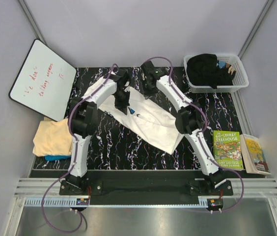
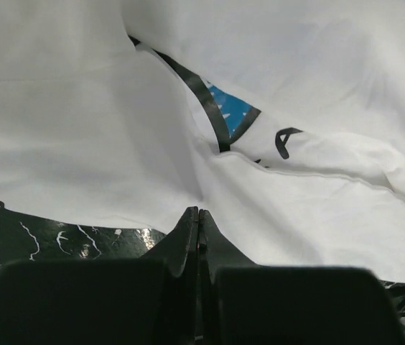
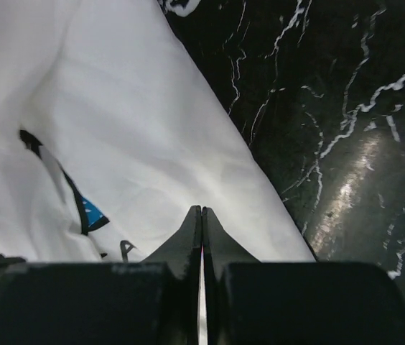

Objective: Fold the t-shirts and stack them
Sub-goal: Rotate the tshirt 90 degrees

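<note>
The large white t-shirt [image 1: 153, 123] lies slantwise across the black marbled table [image 1: 119, 152], with a bit of blue print and dark lettering showing. My left gripper [image 1: 124, 108] comes down on its upper left part. In the left wrist view the gripper [image 2: 199, 212] is shut, and the folds of the white t-shirt [image 2: 80, 129] run together at its tips. My right gripper [image 1: 146, 87] is at the shirt's far edge. It is shut [image 3: 202, 210] on the white t-shirt [image 3: 131, 129], with a sliver of white between its fingers. A pale peach t-shirt [image 1: 52, 137] lies on a teal-blue one [image 1: 57, 158] at the table's left edge.
A whiteboard [image 1: 42, 78] with red writing leans at the back left. A white basket [image 1: 241, 81] holding dark clothes stands at the back right. Two books [image 1: 227, 150] [image 1: 256, 153] lie at the right edge, beside the right arm.
</note>
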### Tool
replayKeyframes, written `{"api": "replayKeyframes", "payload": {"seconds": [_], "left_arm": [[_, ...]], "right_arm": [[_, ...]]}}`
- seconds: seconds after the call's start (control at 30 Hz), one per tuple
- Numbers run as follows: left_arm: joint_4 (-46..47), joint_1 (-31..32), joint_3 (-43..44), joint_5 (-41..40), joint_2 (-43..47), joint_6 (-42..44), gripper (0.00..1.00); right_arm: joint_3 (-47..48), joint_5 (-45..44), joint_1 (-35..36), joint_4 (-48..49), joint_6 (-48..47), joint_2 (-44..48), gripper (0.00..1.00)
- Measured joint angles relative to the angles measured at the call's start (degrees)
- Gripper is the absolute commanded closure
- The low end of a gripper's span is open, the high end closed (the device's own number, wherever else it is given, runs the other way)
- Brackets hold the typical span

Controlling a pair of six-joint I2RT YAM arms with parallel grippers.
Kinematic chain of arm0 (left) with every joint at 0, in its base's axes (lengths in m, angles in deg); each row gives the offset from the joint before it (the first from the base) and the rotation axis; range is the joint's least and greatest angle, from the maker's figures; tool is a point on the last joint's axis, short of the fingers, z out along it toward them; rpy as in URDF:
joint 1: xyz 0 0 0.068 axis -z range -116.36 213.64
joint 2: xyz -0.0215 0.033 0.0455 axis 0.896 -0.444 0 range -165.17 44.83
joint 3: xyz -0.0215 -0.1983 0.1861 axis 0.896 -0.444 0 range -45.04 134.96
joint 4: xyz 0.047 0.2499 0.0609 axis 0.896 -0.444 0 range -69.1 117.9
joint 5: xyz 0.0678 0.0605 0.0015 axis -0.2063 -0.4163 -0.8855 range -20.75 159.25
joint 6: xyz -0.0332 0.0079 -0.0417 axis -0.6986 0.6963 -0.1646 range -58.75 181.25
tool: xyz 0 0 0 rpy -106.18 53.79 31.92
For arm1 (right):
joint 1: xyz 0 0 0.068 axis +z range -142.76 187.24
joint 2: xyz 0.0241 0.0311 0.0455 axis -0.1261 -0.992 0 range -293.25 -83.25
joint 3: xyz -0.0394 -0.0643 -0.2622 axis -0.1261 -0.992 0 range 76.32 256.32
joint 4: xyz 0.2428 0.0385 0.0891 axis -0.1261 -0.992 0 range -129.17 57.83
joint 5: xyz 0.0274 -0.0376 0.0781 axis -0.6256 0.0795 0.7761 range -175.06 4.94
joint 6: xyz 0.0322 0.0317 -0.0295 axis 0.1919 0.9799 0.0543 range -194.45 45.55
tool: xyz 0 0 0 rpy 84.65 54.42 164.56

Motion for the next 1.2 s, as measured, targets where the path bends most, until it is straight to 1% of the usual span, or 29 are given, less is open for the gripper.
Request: {"api": "replayKeyframes", "payload": {"seconds": [0.13, 0.3, 0.5, 0.67, 0.73, 0.9, 1.0, 1.1, 1.13, 1.2], "left_arm": [[0.74, -0.15, -4.09, 0.76, 2.64, 0.00, 1.00], [1.16, -0.68, -7.80, 1.42, 5.03, -0.04, 1.00], [1.57, -0.20, -11.30, 3.41, 8.68, 0.26, 1.00], [1.55, 1.22, -12.74, 6.60, 12.41, 2.21, 1.00], [1.77, 2.73, -12.74, 7.85, 13.16, 3.28, 1.00], [2.10, 8.15, -11.85, 10.21, 12.55, 4.63, 1.00], [1.97, 11.10, -8.35, 12.31, 9.88, 4.57, 1.00], [2.47, 12.09, -5.86, 12.68, 7.21, 3.23, 1.00], [2.60, 12.00, -5.51, 12.11, 6.58, 2.45, 1.00], [2.62, 11.37, -4.55, 9.97, 5.53, 0.72, 1.00]], "right_arm": [[-4.96, 2.62, 0.02, 1.20, 0.50, -2.19, 1.00], [-5.68, 3.78, 0.02, 2.60, 0.57, -3.39, 1.00], [-7.58, 1.33, -0.17, 4.50, 0.37, -3.30, 1.00], [-13.05, 0.15, -1.51, 7.15, 1.57, -0.50, 1.00], [-15.98, 0.09, -2.73, 7.72, 2.36, 1.05, 1.00], [-23.43, -0.63, -9.62, 8.26, 3.39, 5.25, 1.00], [-29.44, -2.32, -12.37, 8.59, 3.39, 8.68, 1.00], [-36.72, -2.64, -13.25, 10.14, 3.30, 12.72, 1.00], [-40.44, -2.47, -13.20, 11.39, 3.10, 14.88, 1.00], [-44.83, -2.10, -12.92, 12.17, 2.86, 17.44, 1.00]]}}
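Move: The right hand hangs over the t-shirt's far edge, with cloth about 7 cm below. The t-shirt's middle lies some 6 cm back and 6 cm left of this hand, the blue print 5 cm back and 8 left, and the shirt's near-right end about 23 back and 15 right. The basket stands roughly 15 ahead and 34 right. From the left hand, over the near edge, the shirt's middle is about 5 cm right, level, 4 below. The right hand's closed fingertips come down about 7 cm onto the t-shirt near its far edge and, pressing there, drag the cloth some 15 cm to the right, ending with a short pull back, the wrist turning about 15 degrees clockwise. The left hand, fingers still shut, draws back and then sweeps right and back clear of the near edge, rising a few centimetres before easing down slightly. ##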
